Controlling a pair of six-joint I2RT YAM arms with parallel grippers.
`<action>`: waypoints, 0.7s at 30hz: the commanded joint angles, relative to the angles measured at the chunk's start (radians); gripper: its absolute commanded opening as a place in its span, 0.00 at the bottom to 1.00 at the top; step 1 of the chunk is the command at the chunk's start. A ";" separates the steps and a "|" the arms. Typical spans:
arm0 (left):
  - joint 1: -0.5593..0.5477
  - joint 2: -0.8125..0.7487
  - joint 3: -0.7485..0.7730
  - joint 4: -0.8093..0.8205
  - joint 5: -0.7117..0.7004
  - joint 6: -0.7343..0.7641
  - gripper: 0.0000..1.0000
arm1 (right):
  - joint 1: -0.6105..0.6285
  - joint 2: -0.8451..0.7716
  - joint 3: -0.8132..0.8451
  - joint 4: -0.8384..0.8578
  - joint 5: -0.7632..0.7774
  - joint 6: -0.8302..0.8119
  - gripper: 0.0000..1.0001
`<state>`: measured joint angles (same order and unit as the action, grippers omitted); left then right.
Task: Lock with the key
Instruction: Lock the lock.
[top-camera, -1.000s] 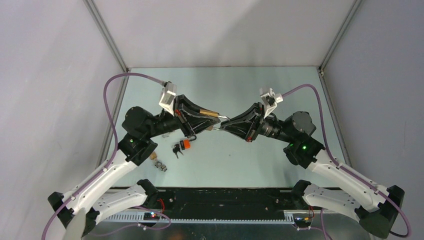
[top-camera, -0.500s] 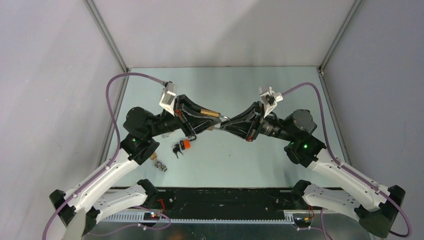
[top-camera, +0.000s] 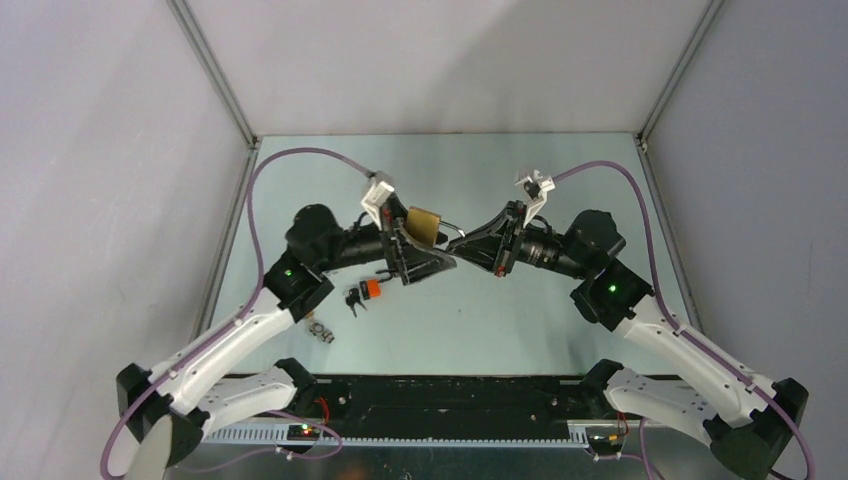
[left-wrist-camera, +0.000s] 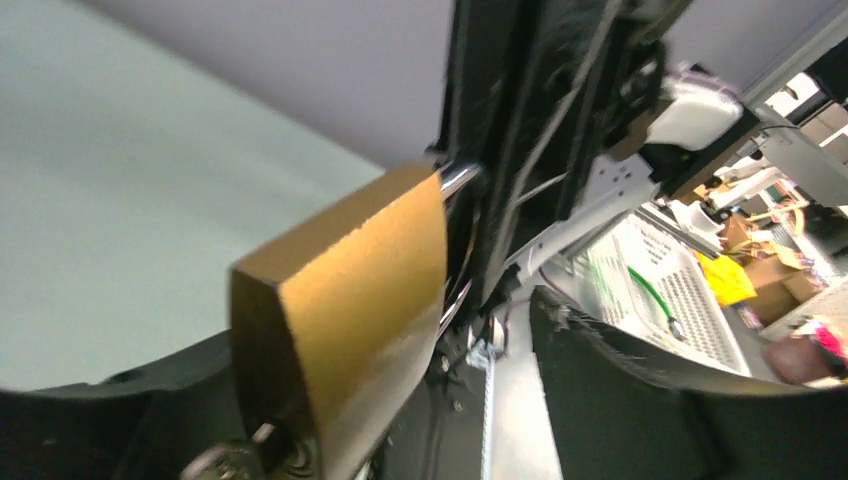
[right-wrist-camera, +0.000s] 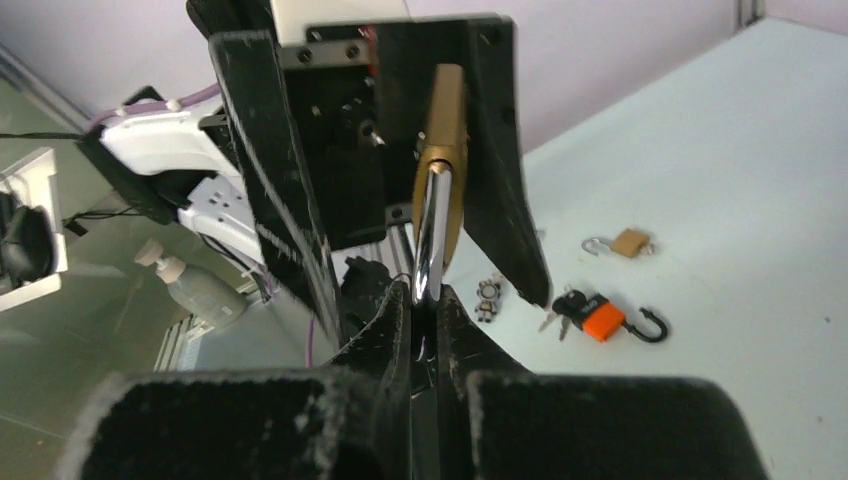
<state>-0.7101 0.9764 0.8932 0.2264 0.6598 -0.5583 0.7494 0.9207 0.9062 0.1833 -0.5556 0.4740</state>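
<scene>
A brass padlock hangs in the air above the table's middle. My right gripper is shut on its chrome shackle, pinched between the two fingertips. My left gripper is open, its fingers standing wide on either side of the lock body, which sits close to one finger with a gap to the other. Something metal shows at the lock's keyhole end, too blurred to tell whether it is the key.
An orange padlock with black-headed keys lies on the table below the left gripper. A small keychain figure lies nearer the arm bases. A small brass padlock lies open on the table. Grey walls enclose the table.
The left gripper has come down a little and opened its jaws. The brass padlock now shows its broad face from above. The right gripper keeps its grip on the shackle.
</scene>
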 joint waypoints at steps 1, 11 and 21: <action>0.024 0.014 -0.015 -0.158 0.062 0.079 0.91 | -0.004 -0.030 0.015 0.034 0.016 -0.035 0.00; 0.147 -0.049 0.044 -0.391 0.107 0.337 1.00 | -0.044 -0.055 0.015 -0.218 0.000 -0.184 0.00; 0.152 -0.101 0.053 -0.581 0.081 0.656 1.00 | -0.053 -0.105 0.020 -0.359 -0.189 -0.359 0.00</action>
<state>-0.5617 0.8825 0.9100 -0.2958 0.7113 -0.0509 0.7025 0.8570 0.8883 -0.2153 -0.6106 0.2066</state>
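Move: Just above the opening left fingers, the big brass padlock's body is about 3 cm up, 1 cm ahead and 2 cm left; the key in its end is roughly 6 cm left, 2 cm ahead and 4 cm up. From the right hand, which holds the shackle, the body is 6 cm left, 2 cm ahead, 1 cm up, the key 10 cm left, 3 cm ahead, 2 cm up. Some 30 cm below the left hand lie the orange padlock, 16 cm left and 3 cm ahead, and black keys, 19 cm left and 1 cm ahead. Drawing clear of the padlock, the left hand spreads its already loosened fingers fully and sinks about 7 cm, edging forward, then backs off some 5 cm to the left, fingers tipping down, to face the key end. Meanwhile the right hand keeps its pinch on the shackle and lowers the padlock about 8 cm, drifting 3 cm right and dipping its fingertips. ##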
